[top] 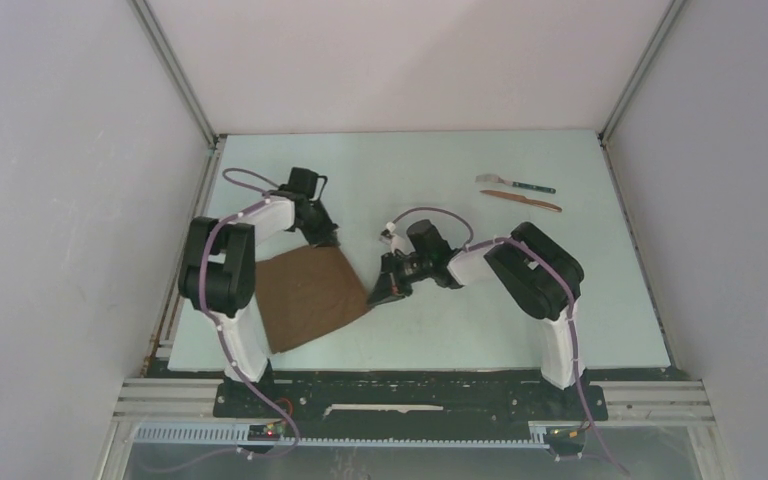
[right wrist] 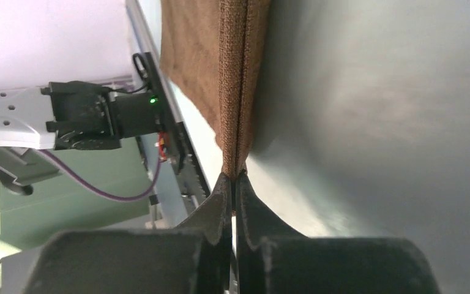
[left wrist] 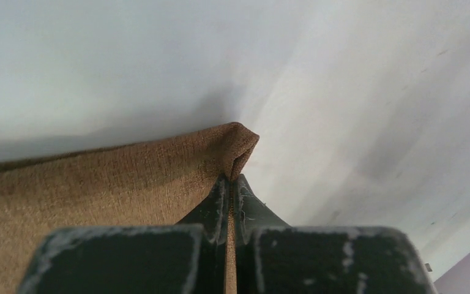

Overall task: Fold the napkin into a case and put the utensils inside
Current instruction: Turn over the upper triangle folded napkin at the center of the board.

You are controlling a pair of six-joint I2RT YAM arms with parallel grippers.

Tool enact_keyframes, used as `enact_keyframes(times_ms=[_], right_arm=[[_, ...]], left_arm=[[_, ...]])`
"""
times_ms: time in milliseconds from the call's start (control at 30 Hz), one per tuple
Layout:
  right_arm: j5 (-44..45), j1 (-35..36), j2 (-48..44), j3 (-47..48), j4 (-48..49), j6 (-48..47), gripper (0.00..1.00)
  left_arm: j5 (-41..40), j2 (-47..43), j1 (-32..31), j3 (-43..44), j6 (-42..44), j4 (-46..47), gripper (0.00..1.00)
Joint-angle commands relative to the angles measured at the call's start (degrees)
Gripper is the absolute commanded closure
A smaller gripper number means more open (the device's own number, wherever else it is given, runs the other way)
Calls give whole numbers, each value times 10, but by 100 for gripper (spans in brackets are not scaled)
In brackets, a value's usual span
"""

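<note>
The brown napkin (top: 310, 296) lies near the left arm, its edge between my grippers raised off the table. My left gripper (top: 326, 240) is shut on its far corner; the left wrist view shows the cloth (left wrist: 128, 177) pinched between the closed fingers, with the corner bunched just past the tips. My right gripper (top: 375, 297) is shut on the napkin's right corner, and the right wrist view shows a doubled edge of cloth (right wrist: 235, 86) held at its fingertips. The two utensils lie far right at the back: a silver-headed piece with a teal handle (top: 516, 183) and a reddish-brown knife-like stick (top: 521, 199).
Pale table (top: 460, 320) between grey side walls, with a black rail (top: 410, 385) at its near edge. The utensils lie well apart from the left arm, but just behind the right arm's elbow.
</note>
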Motion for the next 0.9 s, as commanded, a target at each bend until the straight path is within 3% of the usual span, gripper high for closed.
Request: enact_keyframes(times_ms=[0, 167, 433, 667, 733, 800, 867], right_arm=[[-88, -46, -8, -8, -146, -159, 100], [-87, -118, -2, 10, -238, -211, 100], [-56, -201, 31, 132, -460, -346, 100], [-38, -269, 48, 184, -532, -379, 100], [-6, -287, 37, 188, -544, -369, 88], [91, -303, 11, 198, -573, -360, 71], [181, -307, -26, 208, -603, -364, 54]], left_arm=[[-44, 44, -11, 96, -71, 213, 100], [-16, 143, -32, 199, -105, 244, 100], [10, 292, -60, 397, -137, 268, 100], [34, 360, -66, 508, -145, 269, 98], [34, 364, -71, 528, -132, 260, 83], [41, 362, -76, 565, -102, 226, 65], [50, 342, -79, 600, -61, 164, 56]])
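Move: Both hands still pinch the folded napkin by its right-hand corners, the left hand the far one, the right hand the near one. From the left hand the board's middle lies about 19 cm right and 3 ahead; the napkin's middle trails 15 cm back and 6 left. From the right hand the board's middle is some 20 cm ahead and 10 right, the napkin's middle 14 left and 2 ahead, and the knife about 29 ahead and 37 right. Keeping their pinch on the napkin's two right-hand corners, both hands sweep low and almost level, forward and to the right, some 17 to 19 cm each way, drawing the napkin towards the board's middle. Near the end both open; the left lifts a few centimetres while going on forward, and the right slips a little farther right and sinks slightly. Meanwhile the right's fingers tip steeper and the left's tilt back. ##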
